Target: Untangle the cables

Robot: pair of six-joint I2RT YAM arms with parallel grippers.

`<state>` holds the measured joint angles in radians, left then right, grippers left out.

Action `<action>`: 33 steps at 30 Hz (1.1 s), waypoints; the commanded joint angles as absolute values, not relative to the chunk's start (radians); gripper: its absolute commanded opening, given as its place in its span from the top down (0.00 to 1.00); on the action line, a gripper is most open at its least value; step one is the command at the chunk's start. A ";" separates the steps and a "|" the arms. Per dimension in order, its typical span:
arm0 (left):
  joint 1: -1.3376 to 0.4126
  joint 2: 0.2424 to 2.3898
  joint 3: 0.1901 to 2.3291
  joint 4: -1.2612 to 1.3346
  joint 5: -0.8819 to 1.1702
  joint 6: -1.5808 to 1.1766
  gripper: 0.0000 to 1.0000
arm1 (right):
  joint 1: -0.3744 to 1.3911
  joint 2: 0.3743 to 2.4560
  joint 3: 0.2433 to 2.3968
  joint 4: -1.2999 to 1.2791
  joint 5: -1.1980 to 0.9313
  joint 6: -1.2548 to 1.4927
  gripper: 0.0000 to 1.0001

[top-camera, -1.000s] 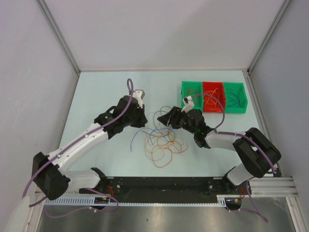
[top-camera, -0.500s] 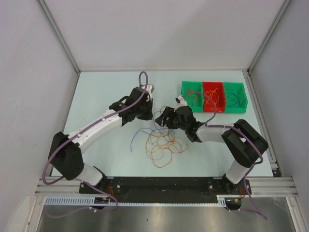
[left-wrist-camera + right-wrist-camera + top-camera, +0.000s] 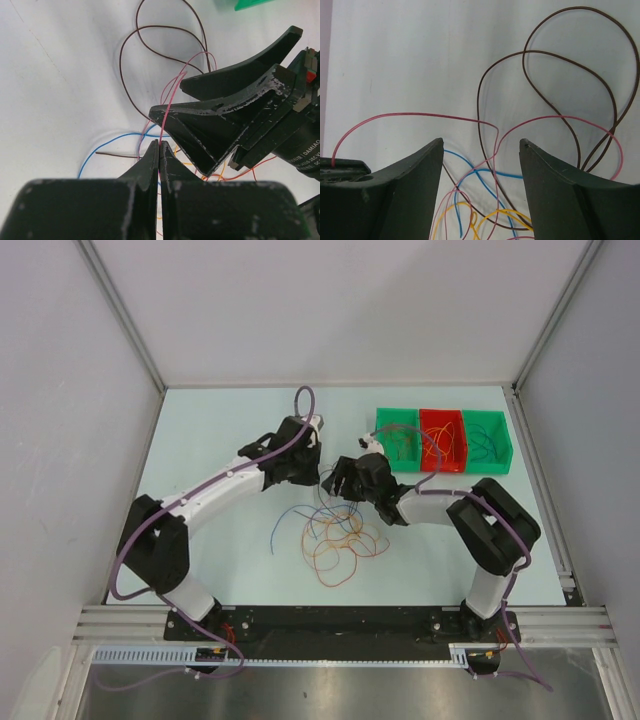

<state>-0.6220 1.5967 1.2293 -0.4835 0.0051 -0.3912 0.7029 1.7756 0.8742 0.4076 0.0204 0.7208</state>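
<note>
The cables (image 3: 335, 535) lie in a loose tangle of orange, blue, brown and pink loops on the pale table, in front of both grippers. My left gripper (image 3: 159, 143) is shut on a thin pink cable (image 3: 170, 100), which rises from its tips. My right gripper (image 3: 481, 145) is open just beside it, its dark fingers (image 3: 220, 117) close to my left tips. The pink cable (image 3: 415, 115) arcs across and dips between the open jaws, untouched. A brown cable (image 3: 570, 65) loops beyond, and blue (image 3: 485, 172) and yellow (image 3: 470, 210) strands lie below. In the top view the two grippers (image 3: 316, 476) (image 3: 332, 483) almost meet.
A row of three bins, green, red and green (image 3: 442, 462), stands at the back right with sorted cables inside. Grey walls close in the table on three sides. Thick purple robot cables (image 3: 300, 405) run along both arms.
My left arm has swung right and forward, bringing its shut gripper up to the right gripper. The right gripper has shifted slightly left toward it and stays open.
</note>
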 commanded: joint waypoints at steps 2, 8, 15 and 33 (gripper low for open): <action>-0.607 1.611 1.278 -0.460 0.034 -0.380 1.00 | 0.706 1.801 0.936 0.380 0.097 0.696 0.35; -0.603 1.618 1.278 -0.453 0.051 -0.387 1.00 | 0.709 1.833 0.951 0.403 0.109 0.704 0.49; -0.595 1.626 1.276 -0.446 0.067 -0.390 1.00 | 0.716 1.867 0.979 0.406 0.121 0.707 0.63; -0.592 1.401 1.204 -0.527 0.107 -0.411 0.40 | 0.742 1.732 0.986 0.345 0.209 0.647 1.00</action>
<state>-0.5987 1.5684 1.2167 -0.4866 0.1005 -0.4068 0.7219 1.8511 0.9489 0.3569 0.1375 0.6884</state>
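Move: The stretch of pink cable I want is about 2 cm ahead of my open right hand and 2 cm below it. From my left hand, shut on the same cable, that stretch lies some 4 cm ahead, 3 cm right and 8 cm down. Counted from my right hand, the brown loops are about 8 cm ahead and 4 cm right, the blue cable 4 cm back and 3 cm left, both about 8 cm lower. While my left hand keeps its pinch and sinks about 1 cm, I bring my open right hand some 2 cm down and 2 cm forward onto the hanging pink cable and shut the fingers fully on it. Only then does my left hand open to nearly half, letting go as it lifts about 2 cm. ##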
